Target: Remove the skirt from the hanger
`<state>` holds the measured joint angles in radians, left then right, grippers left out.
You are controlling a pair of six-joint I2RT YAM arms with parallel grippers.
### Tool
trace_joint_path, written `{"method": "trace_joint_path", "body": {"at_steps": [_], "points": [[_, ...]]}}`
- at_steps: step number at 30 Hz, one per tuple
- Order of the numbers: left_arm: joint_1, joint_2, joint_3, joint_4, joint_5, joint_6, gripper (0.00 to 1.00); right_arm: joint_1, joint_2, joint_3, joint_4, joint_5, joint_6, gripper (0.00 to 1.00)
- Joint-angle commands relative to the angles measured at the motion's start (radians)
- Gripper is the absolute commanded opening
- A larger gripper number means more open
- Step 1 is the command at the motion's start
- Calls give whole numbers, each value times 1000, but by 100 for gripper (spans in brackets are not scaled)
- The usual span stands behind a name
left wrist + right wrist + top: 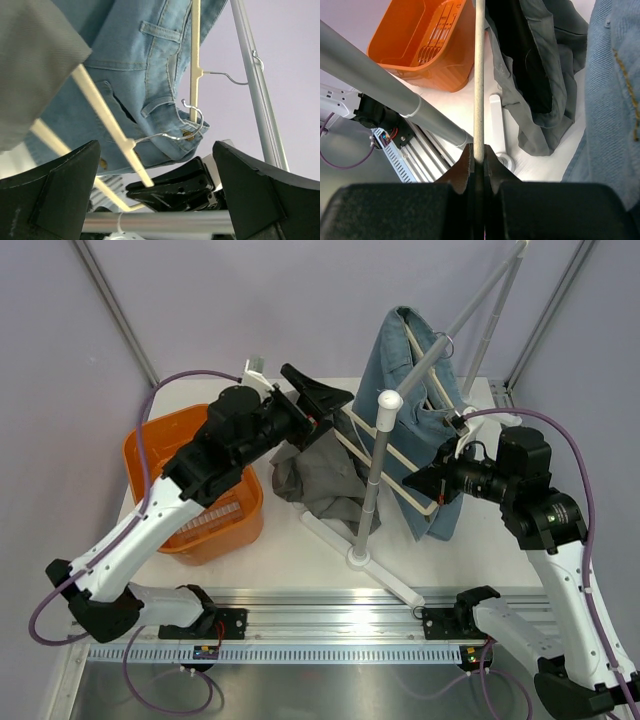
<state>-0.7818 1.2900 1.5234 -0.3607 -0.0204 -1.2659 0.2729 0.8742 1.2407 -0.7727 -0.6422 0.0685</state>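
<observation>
A grey skirt [320, 480] hangs low off a cream hanger [400, 490] under the rack's rail, bunched toward the table. My right gripper [412, 480] is shut on the hanger's thin cream bar [479, 75], which runs straight out from between its closed fingers [479, 155]. The grey skirt [540, 75] hangs just right of that bar. My left gripper [322, 398] is open above the skirt's upper edge. In its wrist view the grey cloth [35, 65] is at the upper left, outside the wide-apart fingers [60, 190].
A denim skirt [410, 360] hangs on a second cream hanger [195, 60] at the rack's far end. The grey rack pole [372, 480] stands mid-table on a white base [360, 558]. An orange basket [200, 480] sits at the left.
</observation>
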Motion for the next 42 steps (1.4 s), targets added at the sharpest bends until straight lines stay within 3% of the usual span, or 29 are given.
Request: {"method": "trace_joint_path", "body": {"at_steps": [1,8,15,20,23,27,34,39,42], "points": [[6,-115,4,-84,-117,127,99,6,-30,8,127,7,14,0],[12,-253,-17,-312,-412,370,96,6,-53,11,133,-22,48,0],[29,-342,-196,-267,-425,566,99,5,-78,29,145,-66,93,0],[55,-457,-470,7,-320,776,99,5,-75,62,118,-108,122,0],[81,-486,-551,98,-250,864,99,5,-78,71,122,-140,143,0],[99,-489,-588,167,-187,942,99,5,-90,77,107,-151,143,0],[163,-442,-608,307,70,1010,99,5,-87,82,75,-171,126,0],[216,-348,-603,350,265,1005,99,6,-90,85,79,-178,126,0],[223,-316,-615,370,299,1002,99,5,-89,80,87,-186,131,0]]}}
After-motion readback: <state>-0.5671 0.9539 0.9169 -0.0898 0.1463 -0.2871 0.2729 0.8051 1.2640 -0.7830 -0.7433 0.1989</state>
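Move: The grey skirt still hangs from the far-left end of the hanger, its middle about 20 cm below the empty, open left hand, roughly 5 cm ahead and 2 cm to the left. The hanger's middle is some 12 cm right, 5 cm back and 8 cm lower; the upright pole is also 12 cm right, 6 cm back. The right hand, gripping the hanger, has the skirt's middle about 21 cm left, 12 cm ahead and 10 cm lower. The skirt is approached from its left: the wide-open left hand swings about 15 cm left, drops as far, then eases back right towards the cloth, rolling some 55 degrees with its left side rising, fingers still pointing forward-right. The right hand keeps its pinch on the hanger and draws it back and slightly up. ##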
